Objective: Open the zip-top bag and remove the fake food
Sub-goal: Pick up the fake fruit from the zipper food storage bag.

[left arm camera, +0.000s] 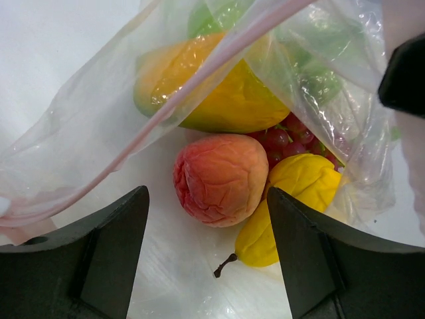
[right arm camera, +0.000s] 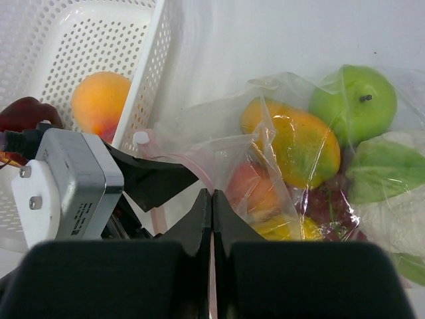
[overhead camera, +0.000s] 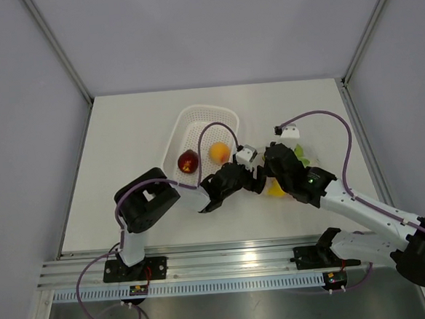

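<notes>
The clear zip-top bag (right arm camera: 219, 143) lies right of the basket, its mouth held open. My right gripper (right arm camera: 212, 194) is shut on the bag's upper edge at the pink zip strip (left arm camera: 166, 113) and lifts it. My left gripper (left arm camera: 209, 266) is open inside the mouth, its fingers (left arm camera: 109, 252) either side of a pinkish peach (left arm camera: 222, 178) and a yellow pear (left arm camera: 292, 206). Behind those lie a yellow-orange mango (left arm camera: 219, 86) and dark red grapes (left arm camera: 282, 139). A green apple (right arm camera: 352, 100) and a pale leafy piece (right arm camera: 392, 173) sit deeper in the bag. In the top view both grippers meet at the bag (overhead camera: 283, 176).
The white perforated basket (overhead camera: 195, 117) stands just beyond the left gripper, holding a red apple (overhead camera: 188, 161) and an orange fruit (overhead camera: 219, 152). The basket's wall (right arm camera: 149, 73) is close to the left of the bag. Grey walls enclose the table on three sides.
</notes>
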Tool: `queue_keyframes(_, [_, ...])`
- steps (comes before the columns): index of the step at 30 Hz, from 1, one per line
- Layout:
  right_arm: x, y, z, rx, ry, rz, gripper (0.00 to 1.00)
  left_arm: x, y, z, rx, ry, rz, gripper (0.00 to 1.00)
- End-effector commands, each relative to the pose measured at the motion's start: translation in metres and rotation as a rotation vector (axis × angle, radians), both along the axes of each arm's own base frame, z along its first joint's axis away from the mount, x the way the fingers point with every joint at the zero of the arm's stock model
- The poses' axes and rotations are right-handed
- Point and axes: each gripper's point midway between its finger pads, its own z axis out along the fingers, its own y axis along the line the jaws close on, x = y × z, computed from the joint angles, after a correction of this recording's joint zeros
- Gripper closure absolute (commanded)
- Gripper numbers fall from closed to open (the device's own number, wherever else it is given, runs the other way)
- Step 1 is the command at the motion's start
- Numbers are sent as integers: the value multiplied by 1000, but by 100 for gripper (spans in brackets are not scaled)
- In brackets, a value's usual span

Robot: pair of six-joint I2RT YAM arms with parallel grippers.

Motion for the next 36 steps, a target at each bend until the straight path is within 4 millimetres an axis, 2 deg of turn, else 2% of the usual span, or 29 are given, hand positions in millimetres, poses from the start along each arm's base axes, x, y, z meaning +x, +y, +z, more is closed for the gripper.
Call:
queue_keyframes(1, [6, 10, 22, 95, -74, -5, 100, 3, -18, 26, -89, -40, -31, 25])
queue_keyframes(6, [7, 12, 19, 96, -64, -3, 100, 0, -29, 12, -68, 1, -70, 25])
queue_keyframes(12, [6, 10, 20, 99, -72, -8, 100, -7, -32, 23, -101, -5, -105, 25])
queue_keyframes(17, [6, 9, 20, 101, -77, -16, 100, -7, -38, 3, -56, 50, -113, 30])
queue_keyframes(18, [5, 8, 20, 99, -76, -15, 100, -8, -41, 4, -58, 55, -122, 32])
queue_keyframes(19, [6, 7, 20, 99, -78, -21, 100, -10, -42, 1, -47, 63, -136, 48])
queue_keyframes(22, [7, 5, 20, 94, -81, -38, 100, -13, -44, -1, -14, 66, -168, 60])
queue_keyframes(29, [6, -3, 17, 74, -73, -75, 100, -15, -39, 19, -42, 36, -172, 62])
queue_keyframes(34, [10, -11, 11, 45, -59, -137, 100, -15, -32, 47, -89, 7, -158, 63])
queue_keyframes(36, [11, -12, 9, 43, -52, -149, 100, -17, -27, 51, -102, 7, -159, 64])
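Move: The peach in the bag mouth lies about 4 cm to the left gripper's right, level fore-and-aft and 2 cm lower. The yellow pepper is some 4 cm back and 7 cm right of this gripper, the mango roughly 5 cm ahead and 8 cm right, both about 2 cm below it. From the right gripper, the peach is some 2 cm ahead, 3 cm right and 10 cm down. Bring the open left gripper about 3 cm right and slightly down, deeper into the bag mouth towards the peach, turning it a little clockwise. Close the fingers partway until they pinch the peach from both sides, then start back up by about 1 cm. Meanwhile keep the shut right gripper nearly still, holding the pink bag rim. ##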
